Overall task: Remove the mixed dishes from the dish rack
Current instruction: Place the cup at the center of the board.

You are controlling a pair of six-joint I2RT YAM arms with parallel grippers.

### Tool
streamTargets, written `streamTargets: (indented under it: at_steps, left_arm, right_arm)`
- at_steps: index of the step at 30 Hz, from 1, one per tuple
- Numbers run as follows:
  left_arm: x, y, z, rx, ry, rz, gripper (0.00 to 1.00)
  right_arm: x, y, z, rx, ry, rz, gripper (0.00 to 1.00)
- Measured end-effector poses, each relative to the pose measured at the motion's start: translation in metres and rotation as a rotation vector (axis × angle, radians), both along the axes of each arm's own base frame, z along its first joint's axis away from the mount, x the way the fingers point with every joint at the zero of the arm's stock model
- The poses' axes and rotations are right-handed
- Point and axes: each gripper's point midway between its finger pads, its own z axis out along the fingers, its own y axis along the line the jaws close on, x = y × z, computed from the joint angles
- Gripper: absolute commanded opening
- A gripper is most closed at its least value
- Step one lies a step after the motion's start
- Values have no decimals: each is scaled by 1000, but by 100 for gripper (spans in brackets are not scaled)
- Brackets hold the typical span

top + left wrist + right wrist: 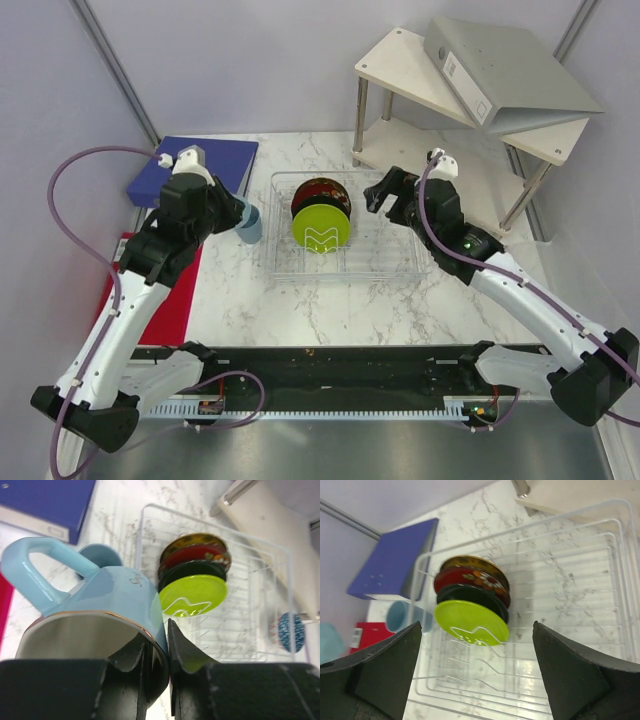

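Observation:
The clear dish rack (pixel 400 262) holds upright a lime-green plate (pixel 322 231), a black plate (pixel 470 594), a red bowl (pixel 465 576) and a yellow-brown patterned plate (pixel 470 561). My left gripper (pixel 161 645) is shut on the rim of a light blue cup (pixel 107 592), one finger inside and one outside, left of the rack. A second light blue cup (pixel 250 222) stands by the rack's left wall. My right gripper (pixel 476 627) hangs open over the rack, right of the plates. A blue patterned bowl (pixel 290 632) shows beyond the rack's right side.
A blue binder (pixel 205 165) lies behind the left gripper and a red flat item (pixel 175 300) at the table's left edge. A white two-tier shelf (pixel 400 60) with a grey binder (pixel 500 70) stands at the back right.

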Motion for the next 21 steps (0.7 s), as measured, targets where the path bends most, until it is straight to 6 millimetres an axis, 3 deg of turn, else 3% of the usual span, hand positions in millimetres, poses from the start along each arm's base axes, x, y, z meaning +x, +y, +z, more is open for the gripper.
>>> streamTargets:
  at_steps: [2,7,11,18,21]
  left_arm:
    - [-7,16,-8,64,25,35,2]
    - [-20,18,-14,89,58,21,2]
    - [-13,46,-23,230,153,137,2]
    - [31,115,-36,373,335,372,2]
    - [46,129,-55,388,406,406,2]
  right_arm:
    - [-3,-7,-20,-64,32,-9,98]
    - [-14,-12,-56,-153,100,16,98]
    - [-20,-19,-60,-177,96,17,98]
    - [-24,-29,-44,-193,46,1,98]
    - [-25,-30,-46,-203,46,3,98]
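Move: The left hand holds the cup high over the board. The free spot it seems bound for, left of the blue tumbler, lies about 12 cm ahead, 10 cm left and 25 cm below. The tumbler stands some 13 cm ahead and 2 cm left; the lime plate 12 cm ahead and 19 cm right; the red folder's middle 5 cm back and 32 cm left. From the right hand that free spot is roughly 46 cm left and 9 cm ahead. Still pinching the cup's wall, the left hand eases back about 2 cm, then sweeps left and forward away from the rack, ending some 13 cm left, 5 cm farther out and 5 cm lower. The wrist turns about 20 degrees counter-clockwise, the fingers tipping down and the hand's left side rising. The empty, open right hand sinks to some 4 cm lower, drifting right and back over the rack. ##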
